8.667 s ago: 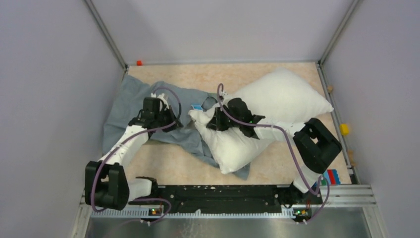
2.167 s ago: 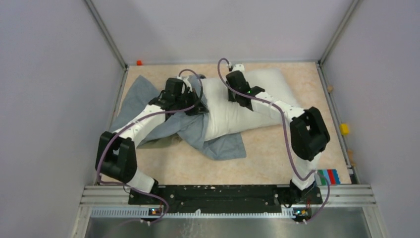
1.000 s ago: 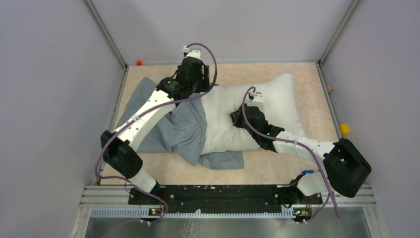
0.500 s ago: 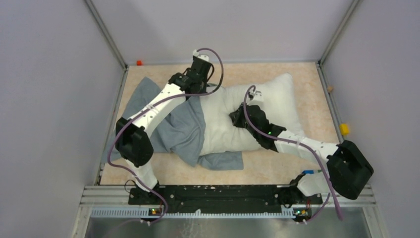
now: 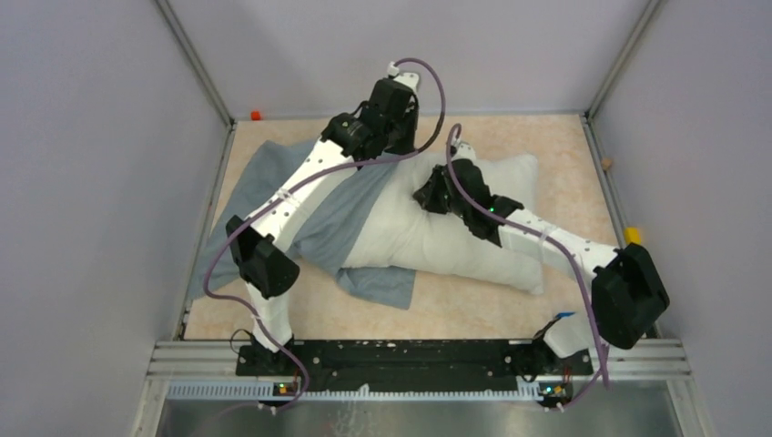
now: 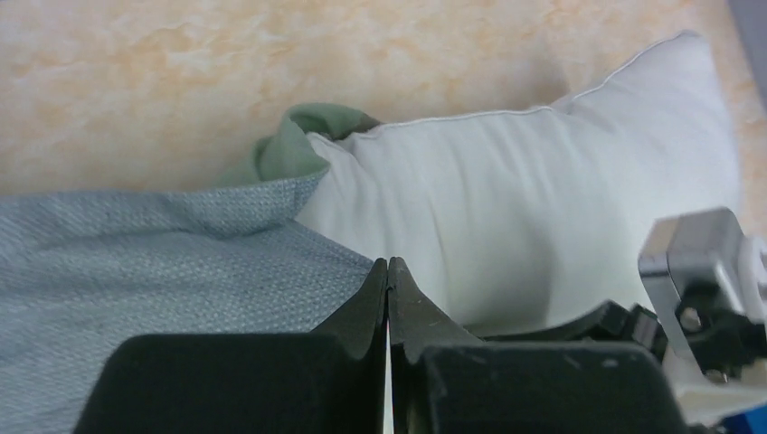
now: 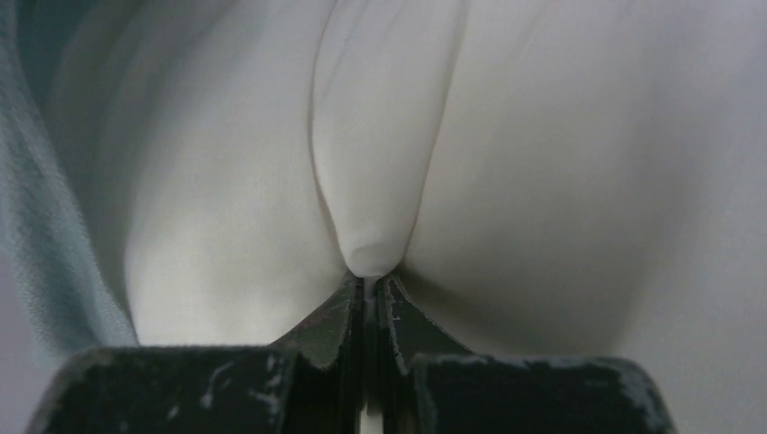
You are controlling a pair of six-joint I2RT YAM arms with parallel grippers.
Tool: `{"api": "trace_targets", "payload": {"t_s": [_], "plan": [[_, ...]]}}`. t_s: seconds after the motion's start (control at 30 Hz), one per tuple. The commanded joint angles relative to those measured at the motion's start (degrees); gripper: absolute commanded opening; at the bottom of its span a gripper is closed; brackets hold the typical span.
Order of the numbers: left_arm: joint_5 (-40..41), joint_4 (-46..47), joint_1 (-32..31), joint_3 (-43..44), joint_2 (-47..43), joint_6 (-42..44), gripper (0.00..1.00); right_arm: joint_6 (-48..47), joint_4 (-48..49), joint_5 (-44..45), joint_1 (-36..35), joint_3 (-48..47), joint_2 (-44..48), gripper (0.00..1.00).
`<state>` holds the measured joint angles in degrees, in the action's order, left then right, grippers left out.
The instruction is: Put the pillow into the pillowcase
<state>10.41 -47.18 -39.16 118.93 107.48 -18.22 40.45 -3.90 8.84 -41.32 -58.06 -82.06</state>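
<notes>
The white pillow (image 5: 455, 246) lies slantwise across the table, its left end inside the grey-blue pillowcase (image 5: 337, 214). My left gripper (image 5: 390, 146) reaches to the far middle. In the left wrist view it (image 6: 387, 262) is shut at the pillowcase (image 6: 136, 253) hem, which runs taut up to its tips, with the pillow (image 6: 506, 208) just to the right. My right gripper (image 5: 428, 196) rests on top of the pillow. In the right wrist view it (image 7: 369, 280) is shut on a pinched fold of the pillow (image 7: 543, 181), and the pillowcase (image 7: 45, 226) edge shows at the left.
Grey walls close in the table at the left, back and right. A small orange piece (image 5: 256, 116) sits at the back left corner and a yellow block (image 5: 632, 237) on the right rail. The right wrist's metal bracket (image 6: 696, 271) shows in the left wrist view.
The left gripper has shut at the pillowcase hem and moved right and farther back, drawing the cloth over the pillow. The right arm swung the pillow, whose near end slid toward the right front.
</notes>
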Motion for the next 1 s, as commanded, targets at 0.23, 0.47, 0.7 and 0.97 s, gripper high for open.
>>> {"api": "trace_targets", "payload": {"t_s": [0.23, 0.47, 0.7, 0.97], "plan": [[-11.74, 11.40, 0.86, -5.75, 1.21, -5.50, 0.26, 8.28, 11.79, -14.37, 13.29, -4.72, -12.16, 0.00], [1.13, 14.74, 1.73, -25.55, -18.02, -3.53, 0.61, -2.56, 8.38, -17.00, 13.28, -7.70, -12.74, 0.24], [6.94, 12.28, 5.08, -48.30, -38.79, -8.72, 0.81, -18.81, -0.47, -12.79, 9.06, -13.42, -7.16, 0.85], [0.54, 16.62, 9.38, -70.16, -51.00, -18.62, 0.90, -41.14, -4.83, -4.45, -2.55, -16.47, -9.74, 0.97]]}}
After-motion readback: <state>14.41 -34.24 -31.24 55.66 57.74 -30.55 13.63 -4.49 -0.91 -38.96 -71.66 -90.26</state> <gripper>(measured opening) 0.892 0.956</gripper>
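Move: The left gripper holds the pillowcase's far mouth edge; the bare part of the pillow centres about 12 cm back, 10 right and 13 below. The near mouth corner is some 25 cm back, 14 left and 17 below. From the right gripper, pinching the pillow, the far mouth corner lies roughly 10 cm ahead and 4 left at similar height, the near one 16 back, 18 left and 8 below. Draw the left gripper about 5 cm right and down across the pillow's far corner with the held pillowcase edge, open, then arc up and over, some 20 cm left and 13 back, sinking open above the near mouth edge. Meanwhile shove the pinched pillow about 9 cm forward with the right gripper, drifting right, release, and lift it off back and left, tipping the fingers up. ##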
